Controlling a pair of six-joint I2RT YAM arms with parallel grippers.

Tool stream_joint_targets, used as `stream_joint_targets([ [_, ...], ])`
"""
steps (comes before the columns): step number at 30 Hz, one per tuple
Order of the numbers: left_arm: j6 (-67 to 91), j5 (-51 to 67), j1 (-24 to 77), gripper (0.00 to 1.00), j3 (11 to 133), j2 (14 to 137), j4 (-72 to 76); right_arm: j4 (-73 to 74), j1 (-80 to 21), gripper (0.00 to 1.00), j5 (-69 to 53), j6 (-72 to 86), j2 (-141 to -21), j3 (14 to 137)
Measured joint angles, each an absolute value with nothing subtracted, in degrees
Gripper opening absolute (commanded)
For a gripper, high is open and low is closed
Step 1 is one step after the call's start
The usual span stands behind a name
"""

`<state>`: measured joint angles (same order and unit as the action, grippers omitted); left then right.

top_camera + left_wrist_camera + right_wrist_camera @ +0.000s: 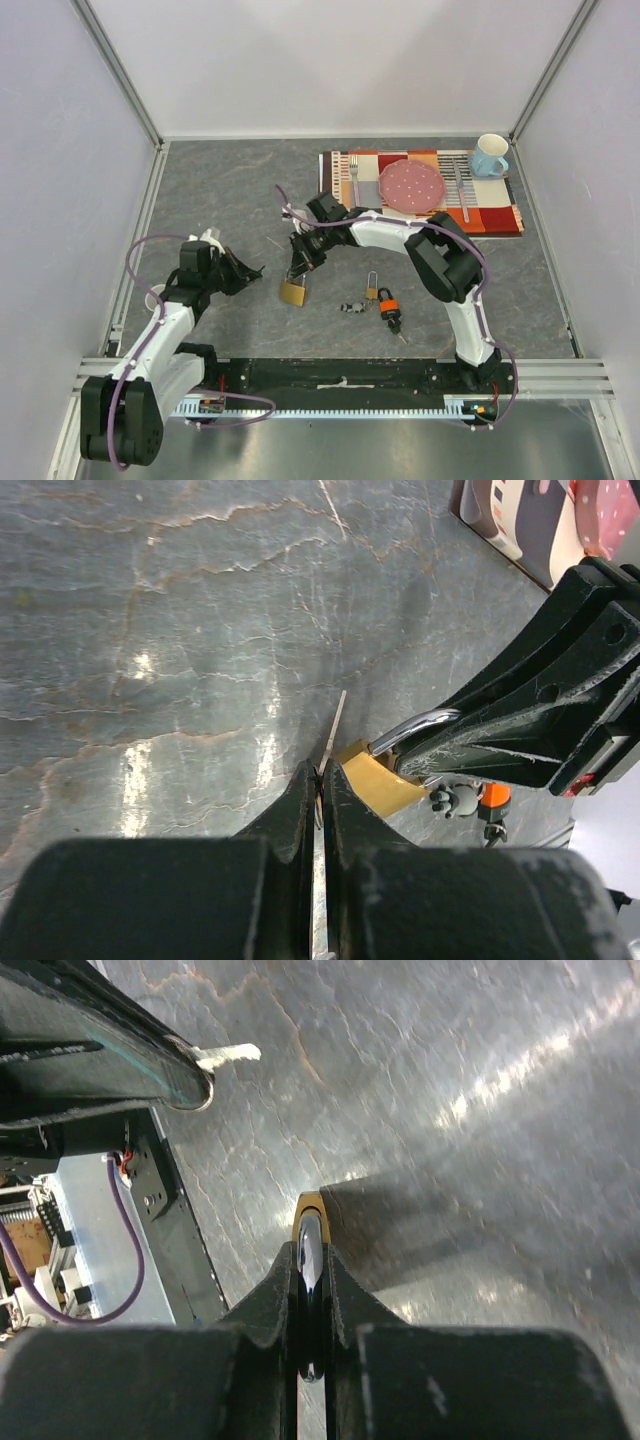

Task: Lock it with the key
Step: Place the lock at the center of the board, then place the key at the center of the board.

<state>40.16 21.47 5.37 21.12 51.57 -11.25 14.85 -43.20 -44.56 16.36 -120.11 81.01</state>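
Note:
A brass padlock (293, 292) hangs just above the table by its steel shackle (415, 727), and my right gripper (298, 268) is shut on that shackle. In the right wrist view the shackle (310, 1250) sits between the fingers with the brass body (308, 1205) beyond them. My left gripper (252, 270) is shut on a thin silver key (335, 730). The blade sticks out past its fingertips, and its tip is close to the left of the padlock body (375, 780). In the right wrist view the key tip (230, 1055) pokes out of the left gripper at the upper left.
An orange padlock (389, 305), a small brass padlock (371, 290) and a bunch of keys (352, 307) lie right of the held lock. At the back right, a striped placemat (500, 215) carries a pink plate (411, 186), cutlery and a blue mug (489, 155).

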Motion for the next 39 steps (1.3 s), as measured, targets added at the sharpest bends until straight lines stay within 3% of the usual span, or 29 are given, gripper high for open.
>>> stream_joint_targets([
  [12, 40.21, 21.58, 2.59, 0.02, 17.69, 52.01, -10.66, 19.44, -47.13, 0.02, -46.74, 14.76, -131.02, 97.41],
  [15, 40.21, 21.58, 2.59, 0.02, 17.32, 51.92, -10.66, 19.86, -47.53, 0.1, -46.63, 15.03, -132.31, 99.15],
  [16, 40.21, 21.58, 2.59, 0.02, 17.23, 51.79, -10.63, 20.16, -47.55, 0.24, -46.54, 15.09, -132.6, 99.55],
  [21, 40.23, 21.58, 2.59, 0.02, 17.15, 50.96, -10.57, 21.15, -47.62, 0.44, -42.09, 15.14, -134.23, 100.95],
  [26, 40.23, 21.71, 2.59, 0.02, 16.43, 50.92, -9.93, 21.93, -47.77, 0.57, -39.35, 15.46, -135.04, 102.96],
  [36, 40.23, 21.93, 2.46, 0.02, 16.01, 49.82, -10.17, 21.15, -48.34, 0.92, -30.92, 15.31, -131.76, 102.3],
  [39, 40.23, 21.06, 2.39, 0.02, 15.99, 48.51, -10.39, 19.38, -48.27, 0.94, -26.85, 15.46, -126.08, 96.84],
])
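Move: The right hand still holds the gold padlock by its shackle, the body about 3 cm back and 2 cm below the hand; the bare spot for it lies some 5 cm left, 3 cm back and 5 cm down. The small padlock stands 18 cm right and 3 cm back, the grey charm 13 cm right and 7 cm back, both 5 cm down. From the key-holding left hand, the gold padlock is about 7 cm right, 4 cm back and 4 cm below. The right hand carries the gold padlock about 6 cm left across the board, in front of the left gripper, then dips 2–3 cm, spreads its fingers wide to let go of the shackle, and works some 4 cm forward off it, lifting 3 cm and tilting its tips up at the end. Meanwhile the left hand keeps its pinch on the key and eases 2 cm or so down, slightly left and back, so that the key hangs close by the padlock. ##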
